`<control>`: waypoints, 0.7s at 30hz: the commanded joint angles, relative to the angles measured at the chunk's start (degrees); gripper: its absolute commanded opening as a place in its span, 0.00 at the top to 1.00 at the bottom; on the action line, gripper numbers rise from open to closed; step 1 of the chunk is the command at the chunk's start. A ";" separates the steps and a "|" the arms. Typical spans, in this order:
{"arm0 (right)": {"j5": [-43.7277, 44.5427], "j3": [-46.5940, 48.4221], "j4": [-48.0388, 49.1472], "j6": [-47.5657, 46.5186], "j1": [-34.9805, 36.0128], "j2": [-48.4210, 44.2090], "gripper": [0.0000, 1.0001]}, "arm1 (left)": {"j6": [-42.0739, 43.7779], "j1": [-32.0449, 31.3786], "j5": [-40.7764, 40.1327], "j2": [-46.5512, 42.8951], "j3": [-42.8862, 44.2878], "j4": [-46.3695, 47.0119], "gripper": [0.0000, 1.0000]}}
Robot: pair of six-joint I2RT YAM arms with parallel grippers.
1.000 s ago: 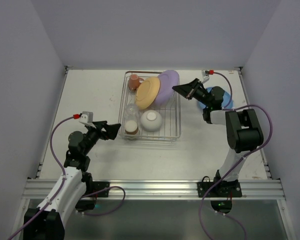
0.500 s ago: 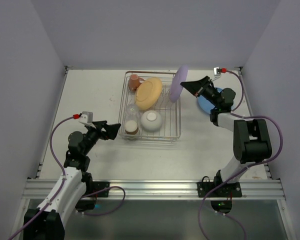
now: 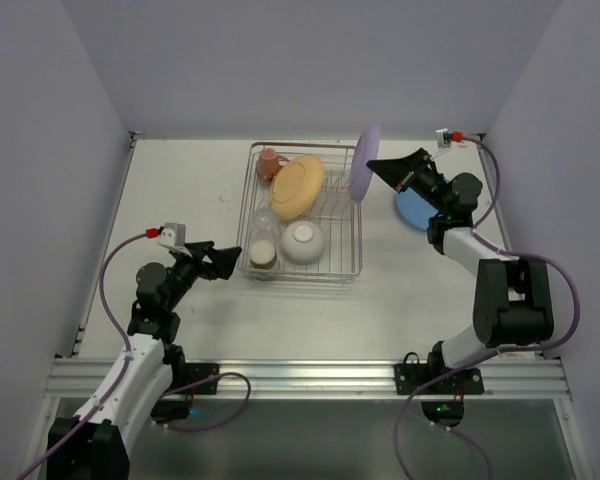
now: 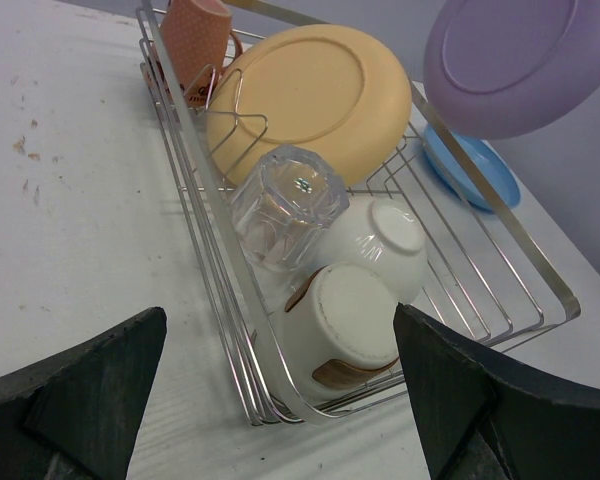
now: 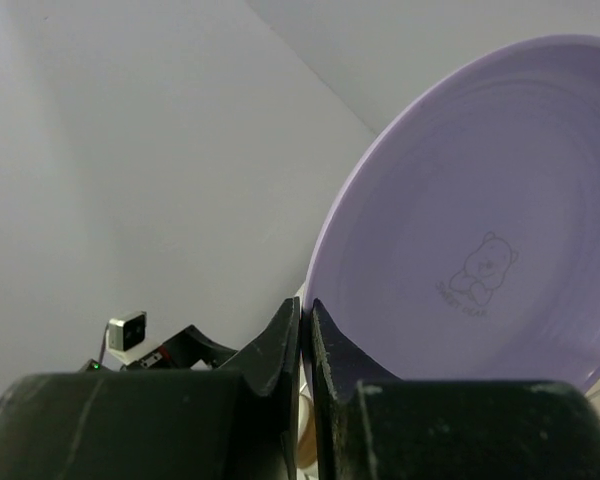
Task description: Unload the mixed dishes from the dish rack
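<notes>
The silver wire dish rack [image 3: 352, 262] [image 4: 195, 180] stands mid-table. In it lean a yellow-orange plate [image 3: 298, 186] [image 4: 320, 100] and a salmon-pink mug [image 3: 270, 162] [image 4: 195, 40], with a clear glass [image 3: 264, 228] [image 4: 285, 205], a white bowl [image 3: 303, 241] [image 4: 385, 245] and a small white cup with brown patches [image 3: 262, 257] [image 4: 345, 330] upside down. My right gripper [image 3: 372, 166] [image 5: 306, 312] is shut on the rim of the lilac plate [image 3: 364, 163] [image 5: 480, 250] [image 4: 525, 60], held on edge above the rack's right side. A blue plate [image 3: 417, 208] [image 4: 480, 175] lies on the table right of the rack. My left gripper [image 3: 238, 257] [image 4: 280, 390] stands open just left of the cup.
White walls close in the table on three sides. The metal rail with both arm bases [image 3: 300, 378] runs along the near edge. Bare tabletop [image 3: 180, 190] lies left of the rack.
The right arm lifted the lilac plate out of the rack and carried it up and to the right, turning it on edge. The left arm has not moved.
</notes>
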 commanded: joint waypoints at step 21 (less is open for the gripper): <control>34.25 18.51 -61.69 -33.47 5.39 -8.90 1.00 | 1.18 0.24 1.13 0.18 0.41 2.21 0.00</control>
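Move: The right hand already holds the purple plate by its edge, about 30 cm above the table and over the rack's right rim. The blue plate on the table, the way the purple one is being taken, lies some 22 cm to this hand's right and 10 cm farther out. In the rack, the yellow plate stands about 18 cm left and 9 cm ahead, the white bowl 16 cm left and 5 cm back. From the left hand the blue plate is some 57 cm right and 24 cm ahead. The right hand keeps its pinch on the purple plate's edge and, after barely rising and easing back, swings away from the rack towards the blue plate, ending about 4 cm to the right, as much forward and as much lower. On the way the wrist turns some 35 degrees in all: clockwise and with its left side dropping, so that fingers that pointed left and slightly up now point more forward and a little down. ##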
